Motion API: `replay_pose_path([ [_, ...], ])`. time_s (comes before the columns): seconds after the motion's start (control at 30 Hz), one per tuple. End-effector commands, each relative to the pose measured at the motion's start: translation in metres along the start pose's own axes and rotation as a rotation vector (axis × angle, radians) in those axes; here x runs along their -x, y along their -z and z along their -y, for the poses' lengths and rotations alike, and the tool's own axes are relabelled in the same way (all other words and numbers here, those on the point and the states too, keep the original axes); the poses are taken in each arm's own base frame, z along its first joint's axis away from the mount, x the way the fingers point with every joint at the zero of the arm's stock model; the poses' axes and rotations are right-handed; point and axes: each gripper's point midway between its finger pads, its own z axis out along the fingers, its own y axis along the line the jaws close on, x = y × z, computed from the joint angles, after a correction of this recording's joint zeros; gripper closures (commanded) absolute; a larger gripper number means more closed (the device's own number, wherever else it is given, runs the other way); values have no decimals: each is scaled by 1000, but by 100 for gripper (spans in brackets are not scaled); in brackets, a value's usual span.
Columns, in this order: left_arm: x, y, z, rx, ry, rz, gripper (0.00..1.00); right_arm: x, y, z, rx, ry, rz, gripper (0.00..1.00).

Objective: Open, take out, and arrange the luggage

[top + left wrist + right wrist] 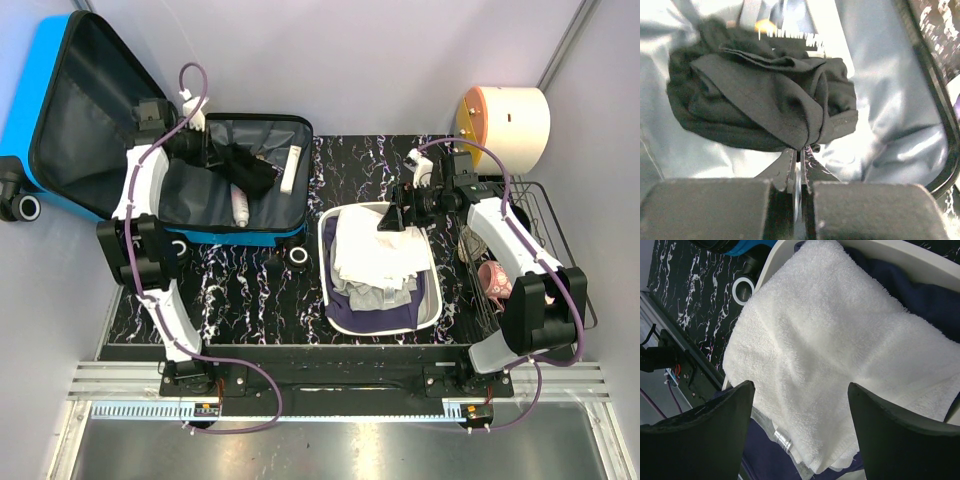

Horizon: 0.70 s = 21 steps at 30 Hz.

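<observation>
The luggage [40, 80], a bright blue hard-shell suitcase, lies open at the back left with its lid up against the wall and its grey lining [890, 100] showing. A crumpled black garment [248, 170] [765, 100] rests in the lower half. My left gripper [222, 155] [801, 150] is shut on a fold at that garment's near edge. My right gripper [390, 218] [800, 387] hangs open just above a white towel [375, 255] [840, 340], gripping nothing. The towel lies on navy cloth [365, 315] in a white basin [325, 250].
A white tube [290, 165] and a pale bottle [240, 205] lie in the suitcase beside the garment. One suitcase wheel [298, 258] [744, 290] sits close to the basin's left rim. A wire rack [560, 230] holding a pink object [492, 278] stands at the right, a cream-and-orange drum [510, 120] behind it.
</observation>
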Motion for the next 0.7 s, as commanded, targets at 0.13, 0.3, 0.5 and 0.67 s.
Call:
replay_pose_path([
  [0.13, 74, -49, 28, -98, -54, 137, 100, 10, 2, 4, -23, 35, 27, 15],
  [0.3, 66, -97, 7, -51, -28, 125, 100, 14, 0, 6, -23, 34, 27, 15],
  [0.5, 36, -101, 4, -59, -132, 31, 36, 18, -1, 6, -20, 39, 28, 15],
  [0.67, 51, -59, -5, 40, -236, 30, 6, 19, -3, 3, 0, 36, 26, 15],
])
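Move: The left hand, holding the black cloth by one edge, is bound for the spot on the open suitcase's floor about 8 cm ahead, 7 cm to its right and 15 cm below. Down at that level, the white bottle lies some 2 cm ahead and 3 cm right of this hand, the long white box about 13 cm ahead and 13 cm right. From the right hand the spot lies roughly 21 cm ahead, 29 cm left and 14 cm down. Still pinching the edge of the black cloth, the left hand swings it about 8 cm forward and 7 cm right across the suitcase floor towards the white box, rising slightly, then dropping some 10 cm. The fingers spread wide late in the descent and let go of the cloth, ending just over it as the hand eases a little back and left. ##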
